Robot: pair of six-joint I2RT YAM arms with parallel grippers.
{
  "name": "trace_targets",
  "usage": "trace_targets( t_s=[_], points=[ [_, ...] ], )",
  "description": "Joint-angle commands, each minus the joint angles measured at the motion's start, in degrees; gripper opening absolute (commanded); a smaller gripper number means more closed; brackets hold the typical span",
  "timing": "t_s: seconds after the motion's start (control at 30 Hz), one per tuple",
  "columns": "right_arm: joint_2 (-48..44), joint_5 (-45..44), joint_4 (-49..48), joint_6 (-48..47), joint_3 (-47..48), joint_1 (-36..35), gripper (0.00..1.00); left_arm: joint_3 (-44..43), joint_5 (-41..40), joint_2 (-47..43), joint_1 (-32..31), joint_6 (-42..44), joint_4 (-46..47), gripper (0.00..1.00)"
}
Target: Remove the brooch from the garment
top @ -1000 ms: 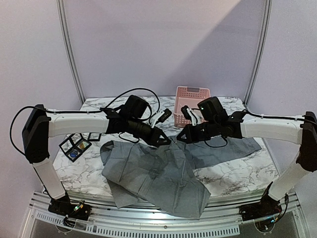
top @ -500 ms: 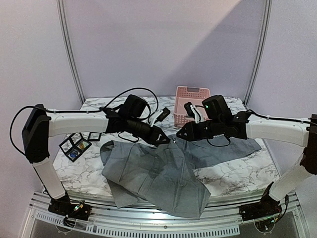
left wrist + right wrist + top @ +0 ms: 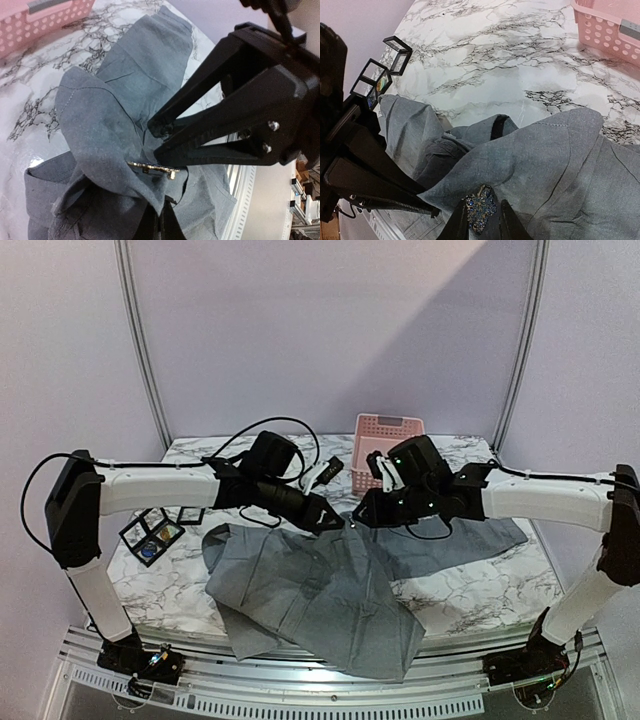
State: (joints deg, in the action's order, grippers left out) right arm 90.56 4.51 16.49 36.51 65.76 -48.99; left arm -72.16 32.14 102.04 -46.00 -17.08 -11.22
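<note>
The grey garment [image 3: 310, 590] lies spread over the table's front, with one fold lifted at the middle. My left gripper [image 3: 338, 525] is shut on that fold [image 3: 100, 125] and holds it up. The brooch [image 3: 480, 212], blue and gold and glittering, is pinned to the fold. Its metal pin back [image 3: 152, 169] shows on the other side of the cloth. My right gripper [image 3: 483, 206] stands a little open astride the brooch. One finger is at the brooch's edge, and a thin dark gap shows on the other side. In the top view the right gripper [image 3: 358, 520] meets the left one tip to tip.
A pink basket [image 3: 388, 432] stands at the back of the marble table [image 3: 480, 590]. Black-framed display boxes [image 3: 152, 535] sit at the left, beside the garment. The table's front rail [image 3: 320, 680] runs under the hanging cloth.
The right wrist rose slightly, then came back down and left to the raised fold. The left arm has held still with the cloth.
</note>
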Motion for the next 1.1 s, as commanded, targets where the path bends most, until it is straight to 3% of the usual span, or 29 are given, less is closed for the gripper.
trace_targets(
  t_s=[0.0, 0.57, 0.8, 1.07],
  points=[
    [2.98, -5.62, 2.70, 2.80, 3.64, -1.91, 0.18, 0.78, -0.32, 1.27, 0.89, -0.73, 1.27, 0.00],
    [7.22, -11.43, 5.78, 2.40, 6.84, -5.27, 0.15, 0.88, -0.57, 1.31, 0.91, -1.04, 1.38, 0.00],
    [8.65, -11.74, 5.95, 2.34, 7.90, -5.85, 0.00, 0.88, -0.67, 1.32, 0.91, -1.14, 1.38, 0.00],
    [4.19, -20.07, 5.12, 7.38, 4.22, -5.84, 0.00, 0.79, -1.63, 2.00, 1.31, -2.50, 1.12, 0.00]
  ],
)
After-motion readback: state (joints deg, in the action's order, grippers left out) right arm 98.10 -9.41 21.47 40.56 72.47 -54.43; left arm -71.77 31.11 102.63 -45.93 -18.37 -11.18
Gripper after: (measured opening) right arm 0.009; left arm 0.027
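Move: The brooch sits on the raised garment fold between the two hands, roughly 2 cm to the right hand's left and 2 cm below it, level with it forward. The garment edge pinched by the left fingers is about 4 cm left of the right hand and some 2 cm lower; the pink basket's middle lies some 24 cm ahead, 9 cm to the right and 10 cm down. From the left hand, the brooch is about 3 cm to the right at much the same height. Onto the brooch the right hand sinks about 2 cm while edging some 2 cm left, rolling roughly 10 degrees with its left side dipping; its part-open fingers close almost shut on the brooch's near edge, then ease back slightly right and forward. The left hand keeps its pinch on the garment beside it and settles about 1 cm lower. ##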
